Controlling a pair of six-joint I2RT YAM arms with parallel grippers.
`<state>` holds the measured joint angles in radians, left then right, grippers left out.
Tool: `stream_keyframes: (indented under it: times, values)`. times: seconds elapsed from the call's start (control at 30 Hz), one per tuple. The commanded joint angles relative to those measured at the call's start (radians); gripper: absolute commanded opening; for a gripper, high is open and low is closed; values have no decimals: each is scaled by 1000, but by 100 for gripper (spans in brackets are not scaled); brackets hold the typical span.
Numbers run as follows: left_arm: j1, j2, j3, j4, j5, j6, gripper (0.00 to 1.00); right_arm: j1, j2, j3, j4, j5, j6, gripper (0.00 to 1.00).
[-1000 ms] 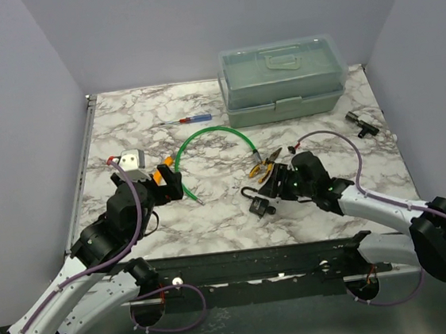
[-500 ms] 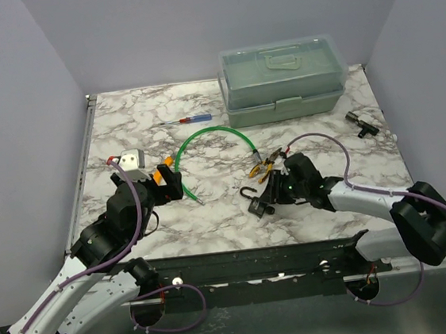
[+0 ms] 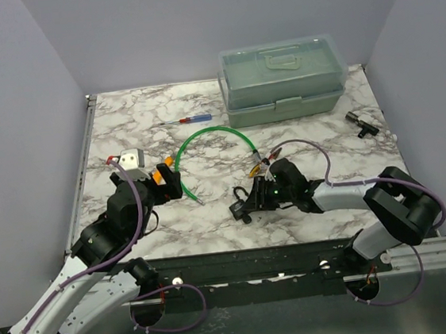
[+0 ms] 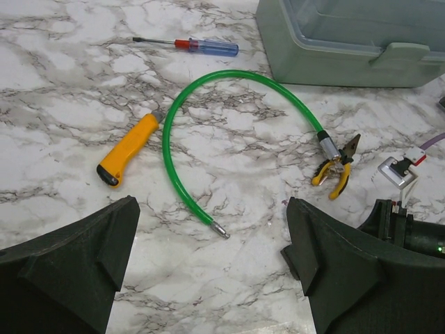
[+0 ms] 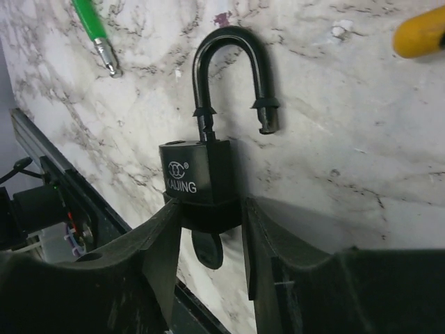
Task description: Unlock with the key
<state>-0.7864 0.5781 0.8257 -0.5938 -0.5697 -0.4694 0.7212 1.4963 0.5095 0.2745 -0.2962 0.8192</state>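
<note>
A black padlock [image 5: 201, 177] lies on the marble with its shackle [image 5: 229, 42] sprung open, one leg out of the body. My right gripper [image 5: 208, 212] is shut on the lower end of the lock body. The key's dark round head [image 5: 207, 249] sticks out of the lock's underside between my fingers; its blade is hidden inside. From above, the padlock [image 3: 239, 205] sits at the tip of the right gripper [image 3: 252, 202], near the table's front middle. My left gripper [image 4: 212, 236] hangs open over bare marble at the left [image 3: 161, 181], holding nothing.
A green cable [image 4: 174, 139] loops across the middle, with an orange-handled tool [image 4: 128, 146] beside it. Yellow-handled pliers [image 4: 337, 170], a red-and-blue screwdriver [image 4: 205, 46] and a green toolbox [image 3: 282, 81] lie further back. A small black part [image 3: 360, 123] sits far right.
The right gripper has narrowed onto the padlock and swung left with it along the front of the table. The left arm has not moved.
</note>
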Motion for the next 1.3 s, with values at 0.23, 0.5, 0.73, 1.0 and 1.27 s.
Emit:
stream_keyframes:
  times: [0.23, 0.5, 0.73, 1.0, 1.27]
  values:
    - [8, 13, -11, 4, -4, 38, 95, 9, -223, 103, -141, 117, -158, 69]
    - [14, 15, -14, 13, 16, 40, 95, 10, -523, 134, -285, 285, -267, 92]
    - [18, 11, -20, 19, 22, 36, 97, 9, -781, 158, -442, 606, -312, 95]
    - [27, 13, -29, 31, 22, 43, 99, 9, -1036, 143, -567, 797, -282, 95]
    - [36, 21, -34, 44, 25, 55, 99, 9, -1112, 113, -564, 792, -230, 95]
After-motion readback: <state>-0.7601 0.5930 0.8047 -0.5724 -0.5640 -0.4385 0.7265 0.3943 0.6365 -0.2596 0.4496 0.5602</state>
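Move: The opened padlock, its key still in the bottom, lies on the table right at the right hand's fingertips, level ahead, about 2 cm to the left and 2 cm below. The pliers are some 10 cm ahead and 6 cm to the right of that hand, and the green hose's near tip is roughly 13 cm to its left and 2 cm ahead. From the idle left hand the padlock lies about 18 cm to the right, 2 cm back and 25 cm lower. The right fingers spread from under half open to wide, letting go of the padlock body, while the hand lifts almost straight up off it, edging just 2 or 3 cm forward. Still rising, it then swings away to the right of the padlock and eases back a little, ending about 26 cm higher and 17 cm to the right, the fingers tipped up by some 45 degrees and turned clockwise to look out over the table. ##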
